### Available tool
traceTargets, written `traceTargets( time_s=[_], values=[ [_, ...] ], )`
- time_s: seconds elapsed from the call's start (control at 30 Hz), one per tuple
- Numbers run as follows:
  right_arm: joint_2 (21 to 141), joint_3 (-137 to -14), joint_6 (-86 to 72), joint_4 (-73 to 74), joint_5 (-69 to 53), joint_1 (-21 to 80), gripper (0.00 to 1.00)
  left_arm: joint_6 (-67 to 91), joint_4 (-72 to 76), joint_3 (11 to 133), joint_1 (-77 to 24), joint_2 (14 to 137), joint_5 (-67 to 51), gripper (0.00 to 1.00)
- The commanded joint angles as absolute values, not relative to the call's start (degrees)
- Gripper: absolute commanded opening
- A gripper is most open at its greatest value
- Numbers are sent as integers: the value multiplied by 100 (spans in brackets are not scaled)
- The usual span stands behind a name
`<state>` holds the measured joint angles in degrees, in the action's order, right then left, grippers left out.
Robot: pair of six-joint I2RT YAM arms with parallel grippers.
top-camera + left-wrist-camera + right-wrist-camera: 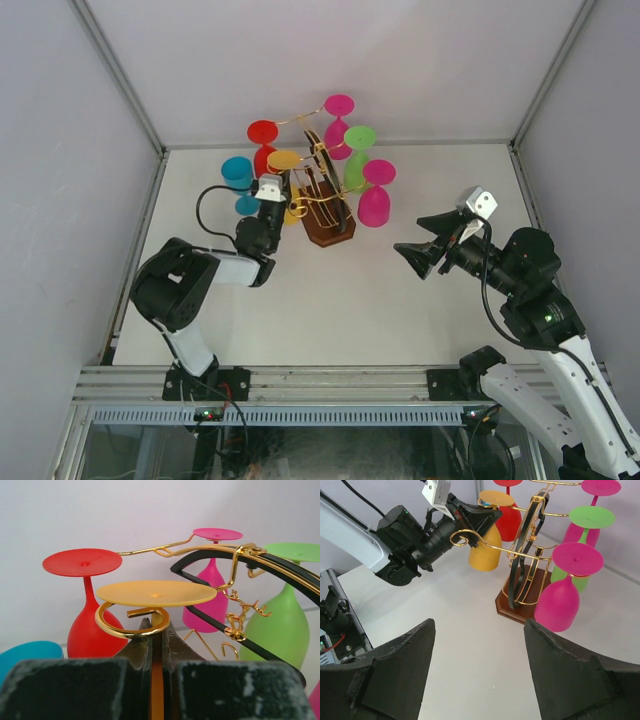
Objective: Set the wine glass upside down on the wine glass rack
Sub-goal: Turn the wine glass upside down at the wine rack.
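Observation:
The wine glass is yellow and hangs upside down, its foot (155, 592) resting flat on a gold scroll ring (107, 626) of the wine glass rack (330, 228). My left gripper (156, 630) is shut on the glass's stem just under that ring. The right wrist view shows the yellow bowl (485, 547) hanging below the left gripper (475, 515). From above, the yellow foot (284, 160) sits at the rack's left side, with the left gripper (272, 190) against it. My right gripper (415, 255) stands open and empty over the table, to the right of the rack's wooden base (512, 602).
Other glasses hang upside down on the rack: red (262, 132) at the left, pink (339, 105) at the back, green (359, 138) and another pink (376, 195) at the right. White walls enclose the table on three sides.

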<state>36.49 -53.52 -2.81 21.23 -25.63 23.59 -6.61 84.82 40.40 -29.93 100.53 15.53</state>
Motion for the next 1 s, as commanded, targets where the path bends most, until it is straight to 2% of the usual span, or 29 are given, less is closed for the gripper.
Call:
traceTargets(
  time_s=[0.0,0.43,0.97],
  values=[
    [3650,-5353,-264,1938,-2577,2334,71,-884,8710,4330,-2826,10141,1996,0],
    [3678,-5357,-270,1914,-2600,2342,71,-1185,8717,4328,-2594,10099,2484,0],
    [3703,-5353,-263,1895,-2578,2354,71,-1205,8710,4122,-2443,9868,2507,0]
  ],
)
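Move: My left hand already grips the upside-down orange wine glass by its stem; the rack's near-left hook lies about 3 cm above and 1 cm left, level fore and aft. The hanging red glass is some 8 cm ahead and 5 cm left, the standing blue glass about 7 ahead and 12 left, the rack's upright frame 2 ahead and 9 right. From my right hand, that hook lies roughly 25 cm ahead, 31 left and 6 lower. Keeping the stem pinched just under its foot and the glass upside down, I swing my left hand level to the left by about 5.5 cm, easing some 2 cm forward, shifting the stem across the hook's curl from its right side to its left and dragging the hook along. I turn the wrist roughly 10 degrees counter-clockwise on the way, then hold still there. ##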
